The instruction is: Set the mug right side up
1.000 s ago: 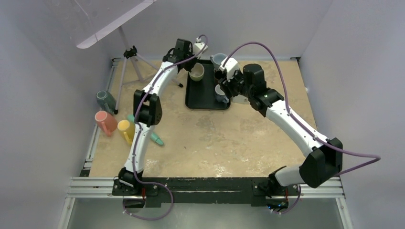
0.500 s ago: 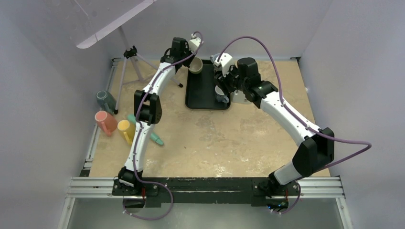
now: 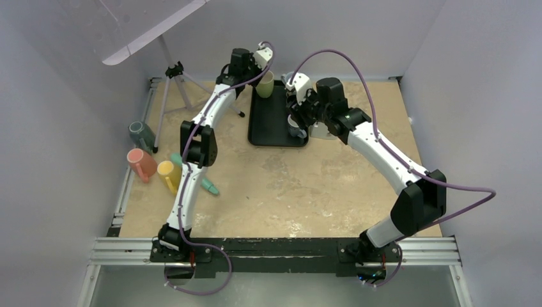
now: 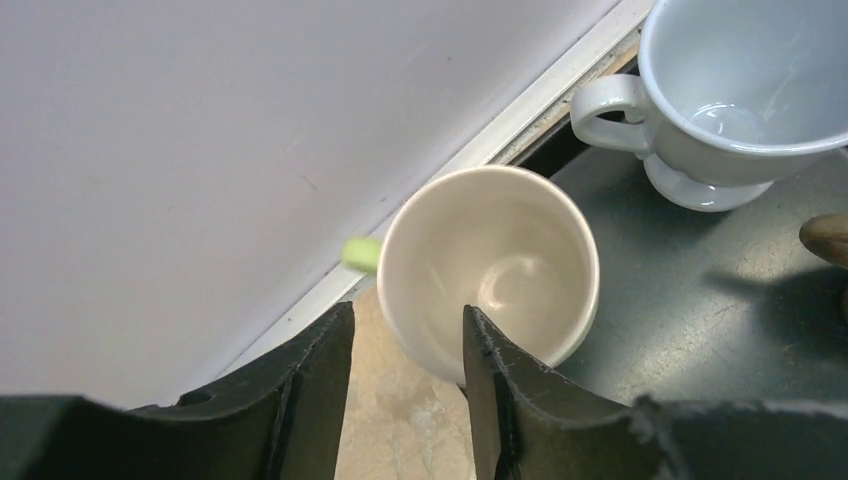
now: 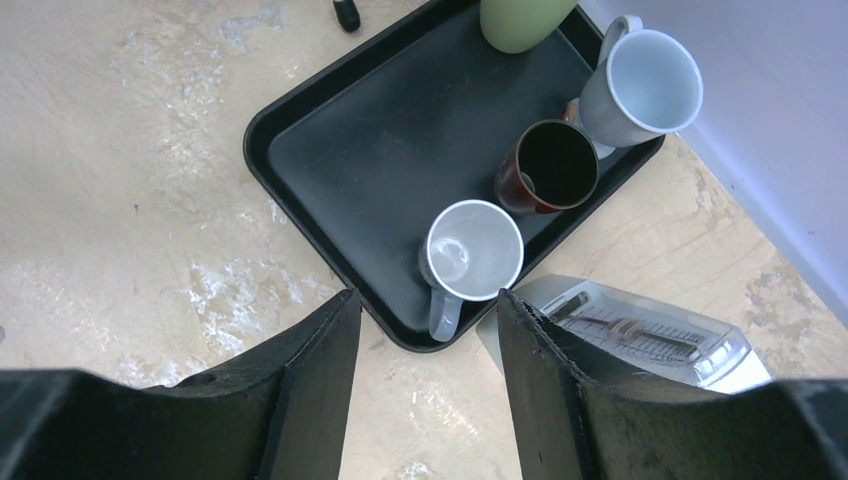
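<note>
A green mug with a cream inside (image 4: 490, 270) stands upright at the back left corner of the black tray (image 3: 271, 134); it also shows in the top view (image 3: 265, 84) and the right wrist view (image 5: 520, 15). My left gripper (image 4: 405, 330) is open and straddles its near rim, one finger over the inside, the other outside with floor showing between. My right gripper (image 5: 425, 320) is open and empty, high over the tray's front right edge, above an upright grey mug (image 5: 472, 250).
A pale blue footed mug (image 5: 650, 85) and a brown mug (image 5: 555, 165) stand upright on the tray. A clear plastic box (image 5: 640, 335) lies right of it. Dark green (image 3: 140, 134), pink (image 3: 140, 163) and yellow (image 3: 167, 174) mugs lie at the left, near a tripod (image 3: 176, 70).
My left gripper set the green mug down at the tray's back left corner, and the mug went from tilted to upright. My right arm shifted slightly left.
</note>
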Action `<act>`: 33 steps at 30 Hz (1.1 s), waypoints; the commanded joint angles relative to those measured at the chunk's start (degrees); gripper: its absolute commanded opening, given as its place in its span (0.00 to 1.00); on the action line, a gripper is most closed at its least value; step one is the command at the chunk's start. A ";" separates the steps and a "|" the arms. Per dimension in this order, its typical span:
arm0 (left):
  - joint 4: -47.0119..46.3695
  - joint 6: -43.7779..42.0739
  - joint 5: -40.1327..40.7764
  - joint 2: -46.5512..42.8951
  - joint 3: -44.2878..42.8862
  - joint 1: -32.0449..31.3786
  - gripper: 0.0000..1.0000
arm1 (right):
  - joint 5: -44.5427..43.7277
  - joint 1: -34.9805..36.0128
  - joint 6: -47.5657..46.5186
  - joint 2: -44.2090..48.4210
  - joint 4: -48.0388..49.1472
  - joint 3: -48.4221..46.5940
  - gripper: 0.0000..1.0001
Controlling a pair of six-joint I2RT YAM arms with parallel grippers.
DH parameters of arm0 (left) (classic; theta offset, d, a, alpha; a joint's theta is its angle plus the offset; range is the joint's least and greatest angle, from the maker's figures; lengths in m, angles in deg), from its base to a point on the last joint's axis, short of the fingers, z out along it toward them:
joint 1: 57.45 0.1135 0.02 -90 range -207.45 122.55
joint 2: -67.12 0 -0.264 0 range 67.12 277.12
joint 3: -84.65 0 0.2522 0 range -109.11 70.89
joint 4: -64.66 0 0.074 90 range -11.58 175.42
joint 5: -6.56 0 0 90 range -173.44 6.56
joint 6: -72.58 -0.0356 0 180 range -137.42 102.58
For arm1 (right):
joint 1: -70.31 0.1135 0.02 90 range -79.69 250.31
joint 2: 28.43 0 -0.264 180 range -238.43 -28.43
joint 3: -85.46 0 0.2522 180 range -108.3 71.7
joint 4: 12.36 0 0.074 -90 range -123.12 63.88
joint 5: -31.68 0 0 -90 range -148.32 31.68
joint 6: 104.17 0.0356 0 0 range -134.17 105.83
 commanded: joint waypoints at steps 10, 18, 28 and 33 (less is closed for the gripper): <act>3.49 -2.48 -3.02 -16.53 6.37 -0.22 0.60 | 0.31 -0.21 0.86 4.25 0.79 -1.75 0.55; 39.70 -12.25 -3.71 -40.19 23.50 0.17 0.67 | -0.03 -0.17 2.29 10.40 4.93 3.90 0.55; 44.78 8.32 6.37 -70.19 63.71 9.33 0.69 | 3.97 0.19 8.13 15.36 8.81 8.29 0.69; 47.74 6.52 10.81 -81.80 76.37 17.19 0.71 | 6.87 0.86 11.40 16.76 11.48 10.50 0.81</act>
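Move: The yellow mug, standing upside down, lies about 35 cm back and 28 cm left of the left hand and some 7 cm lower; the teal microphone is about 8 cm to the right of that mug, and the pink mug about 11 cm left of it and 3 cm farther out. The green mug, already upright in the tray, is right at the left fingers, about 3 cm ahead and 3 cm right. From the right hand the yellow mug lies some 46 cm left, 8 cm back and 18 cm down. The left hand opens its fingers further and comes clear of the green mug's rim, then sweeps back some 40 cm and left about 20 cm towards the yellow mug, arching up about 15 cm on the way and sinking again over the last third while the wrist tips the fingers down some 40 degrees and turns counter-clockwise. The right hand, holding nothing, rises and draws back about 5 cm each way from the tray, rolls slightly with its left side rising, and opens wider towards the end. ##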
